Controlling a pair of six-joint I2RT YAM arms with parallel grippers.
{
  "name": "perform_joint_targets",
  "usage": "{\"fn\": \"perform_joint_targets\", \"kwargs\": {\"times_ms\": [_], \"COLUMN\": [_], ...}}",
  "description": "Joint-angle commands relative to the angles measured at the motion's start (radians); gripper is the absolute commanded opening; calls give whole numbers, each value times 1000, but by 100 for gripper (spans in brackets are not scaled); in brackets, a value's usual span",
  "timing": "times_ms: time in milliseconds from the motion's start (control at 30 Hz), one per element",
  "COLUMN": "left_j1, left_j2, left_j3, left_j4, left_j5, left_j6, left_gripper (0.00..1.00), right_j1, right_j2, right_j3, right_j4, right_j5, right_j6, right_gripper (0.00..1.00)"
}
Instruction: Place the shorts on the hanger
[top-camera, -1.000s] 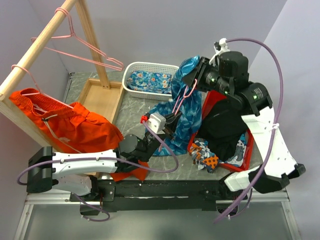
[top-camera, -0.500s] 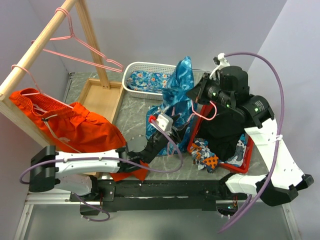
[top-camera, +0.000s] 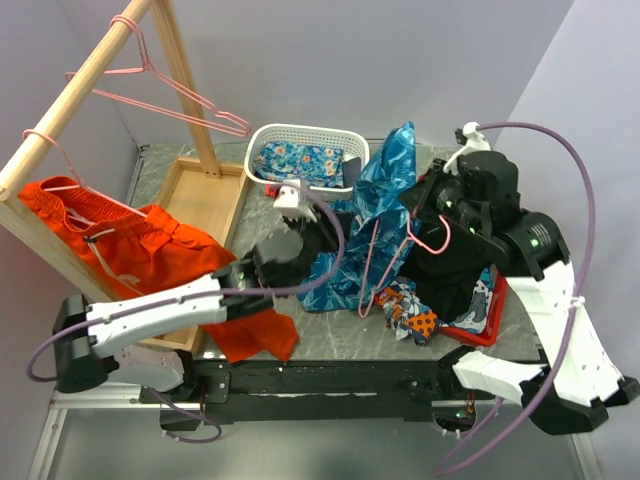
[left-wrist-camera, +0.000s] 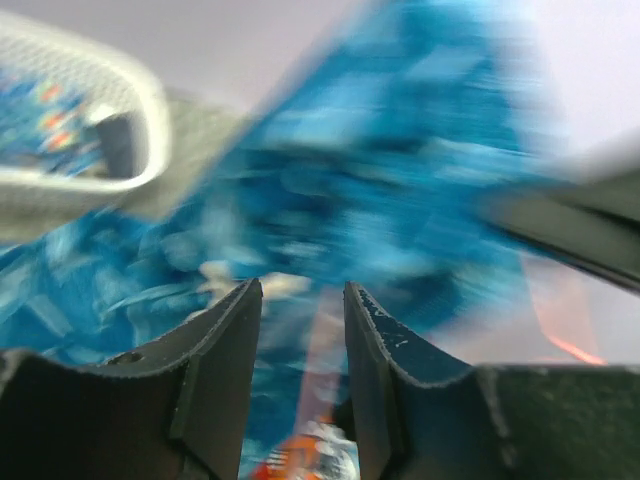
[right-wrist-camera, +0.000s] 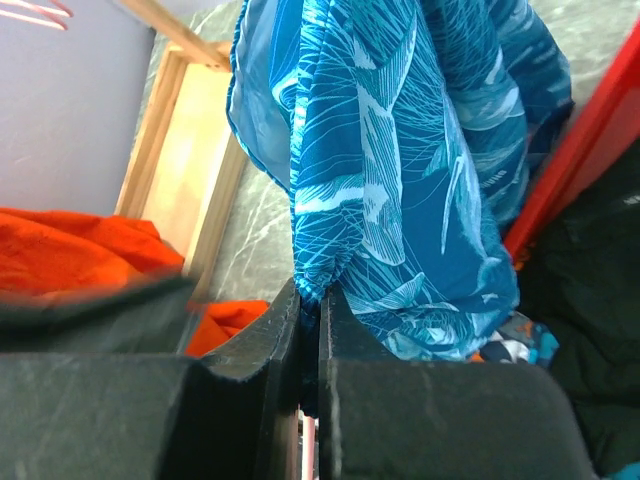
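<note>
The blue leaf-print shorts (top-camera: 385, 195) hang bunched in mid-air at the table's middle. My right gripper (top-camera: 425, 205) holds them up. In the right wrist view that gripper (right-wrist-camera: 310, 292) is shut on a gathered edge of the shorts (right-wrist-camera: 400, 150), and a pink bit shows low between the jaws. The pink hanger (top-camera: 368, 265) dangles in front of the shorts, its hook beside the right gripper. My left gripper (top-camera: 325, 238) stands just left of the shorts. The blurred left wrist view shows it (left-wrist-camera: 300, 290) open, with the hanger wire (left-wrist-camera: 322, 345) between the fingers, apart from both.
A white basket (top-camera: 262, 135) with flowered blue cloth stands at the back. A red tray (top-camera: 478, 332) with black cloth (top-camera: 450, 265) lies right. At left, the wooden rack (top-camera: 80, 80) carries pink hangers (top-camera: 170, 95) and orange shorts (top-camera: 140, 250). A wooden tray (top-camera: 215, 195) lies beneath.
My left gripper went from shut to open and swung back toward the basket. My right arm carried the shorts and the hanger to the right.
</note>
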Motion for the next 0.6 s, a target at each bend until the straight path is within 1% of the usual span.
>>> {"fn": "perform_joint_targets", "kwargs": {"times_ms": [0,67,167,267,400,467,533,567], "left_j1": [159,184,198,208,227,233,253,261], "left_j2": [50,57,83,97,134,154,175,183], "left_j3": [2,-26,-6,-14,-17,-29,-35,-34], "left_j4": [-254,-258,-355,-390,-407,-387,-363,-361], "left_j5": [147,224,225,232,307,332,372,384], "left_j6": [-312,-373,-463,-569,-666,-701,-733,-743], "left_gripper": [43,43,43,44,45,46,49,49], "right_j1": [-10,-13,-16,-16,-18,-18,-16,-16], "right_j2": [-76,-90,-102,-112,-115,-116,-118,-118], "right_j3": [-7,-13,-22,-30,-30,-30,-27,-25], "right_j4": [18,10,6,10,16,21,21,21], "right_j5": [49,55,68,80,88,84,81,83], "right_j6": [-1,-1,0,13,36,45,49,54], "right_gripper": [0,0,0,0,0,0,0,0]}}
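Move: Some 20 cm below the left fingertips, roughly 6 cm ahead and 5 cm to the right, is the free waistband edge of the blue shorts. The right hand already grips the shorts' other end about 18 cm right of the left hand and 5 cm farther out, so the edge lies 13 cm to the right hand's left, level fore-and-aft, some 22 cm lower. The hanger's body is about 11 cm right of the left hand and 8 cm back. Sinking some 15 cm after a short 5 cm reach forward, the left hand drops towards the free waistband edge, tipping its fingers down about 35 degrees and keeping them half open. The right hand, still pinching the shorts, eases about 3 cm right and back and then holds them up with the hanger. ##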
